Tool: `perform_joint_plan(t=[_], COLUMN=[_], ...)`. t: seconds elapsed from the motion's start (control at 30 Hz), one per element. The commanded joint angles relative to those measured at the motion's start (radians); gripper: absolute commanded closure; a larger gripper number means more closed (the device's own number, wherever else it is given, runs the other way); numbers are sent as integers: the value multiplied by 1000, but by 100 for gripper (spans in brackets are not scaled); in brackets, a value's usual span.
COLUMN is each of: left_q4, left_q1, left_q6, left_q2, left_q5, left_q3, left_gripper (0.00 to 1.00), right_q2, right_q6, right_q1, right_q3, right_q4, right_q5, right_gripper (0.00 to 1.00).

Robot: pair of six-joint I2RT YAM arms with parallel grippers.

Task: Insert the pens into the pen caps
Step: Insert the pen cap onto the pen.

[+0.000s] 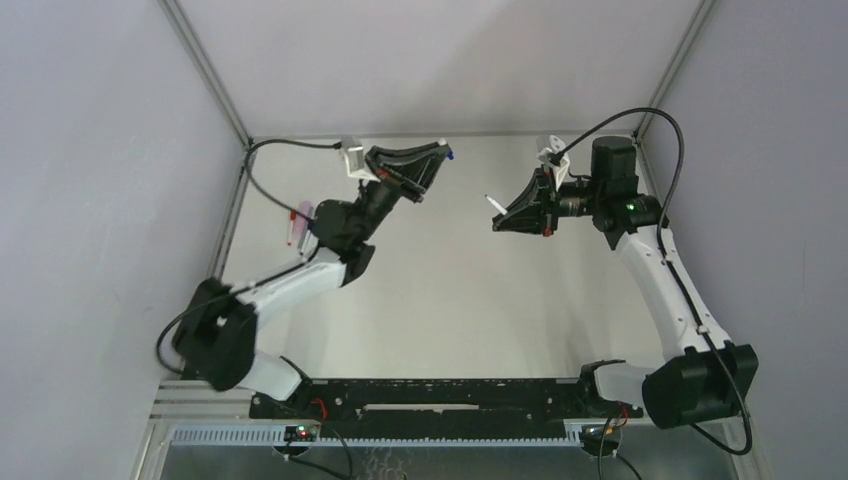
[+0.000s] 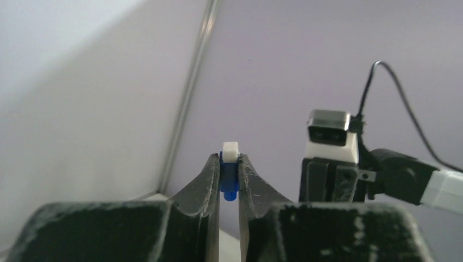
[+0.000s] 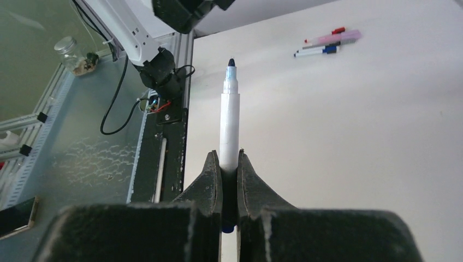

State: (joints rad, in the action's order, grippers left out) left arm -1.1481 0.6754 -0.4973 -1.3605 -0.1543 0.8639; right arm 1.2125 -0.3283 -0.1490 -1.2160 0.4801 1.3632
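Observation:
My left gripper [image 2: 229, 159] is shut on a short blue pen cap [image 2: 229, 183] with a white end [image 2: 230, 149], held in the air at the back of the table [image 1: 452, 153]. My right gripper [image 3: 230, 156] is shut on a white pen [image 3: 230, 125] with a dark blue tip, which sticks out beyond the fingers. From above, the right gripper [image 1: 497, 222] and the pen [image 1: 492, 205] are a short way right of the left gripper [image 1: 440, 150], apart from it. A pink marker [image 3: 341, 37], a red pen [image 3: 327, 33] and a blue-and-white pen [image 3: 316, 51] lie together on the table.
The lying pens rest near the left wall beside the left arm's wrist. The right arm's wrist camera [image 2: 327, 131] shows close ahead in the left wrist view. Grey walls enclose the table [image 1: 450, 300] on three sides. The black base rail [image 1: 420, 395] runs along the near edge.

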Motion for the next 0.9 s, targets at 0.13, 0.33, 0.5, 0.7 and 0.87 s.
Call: perform_joint_plan(t=[0.13,0.33,0.5,0.7,0.87], left_q4=[-319,-329,-330,-329,-331], left_q1=[-48,-40,-25,-13,3], left_q6=[-339,-516,-509,-507,-505], left_q2=[-263,-242,-173,-156,-140], left_q5=[-75,79,108,113,87], left_q3=[208,149,165,256,191], left_gripper=[100,100,100,100,100], right_q2=[103,139,165,186,155], right_q6=[100,307,567,442,428], right_q1=[8,-19,-45,-72,-77], right_q3=[-43,-45,-115,-351,-370], right_q4=[-81,-280,-471,-178,-101], right_q5=[-46,8,16,-22,-19], right_gripper=[100,100,100,100,100])
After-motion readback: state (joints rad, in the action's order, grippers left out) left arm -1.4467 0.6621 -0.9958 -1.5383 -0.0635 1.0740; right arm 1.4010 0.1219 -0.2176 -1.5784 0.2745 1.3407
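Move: The blue pen cap is already held in the left fingers and the white pen in the right ones, both well above the table. From the left hand, the pen's bare tip lies about 7 cm to the right, some 5 cm back and roughly 5 cm lower; the right fingertips are about 9 cm to the right, 7 cm back and 10 cm below. From the right hand, the cap is about 9 cm to the left, 7 cm ahead and 10 cm up. Both hands rise together with their grips kept, bringing cap and pen tip nearer: the left first pushes some 4 cm forward and 3 cm right, then backs off that while climbing about 9 cm, its wrist turning some 30 degrees so the fingers point more steeply upward. The right dips about 3 cm while going forward, then lifts some 12 cm and drifts left, its roll of roughly 12 degrees largely undone by the end. ##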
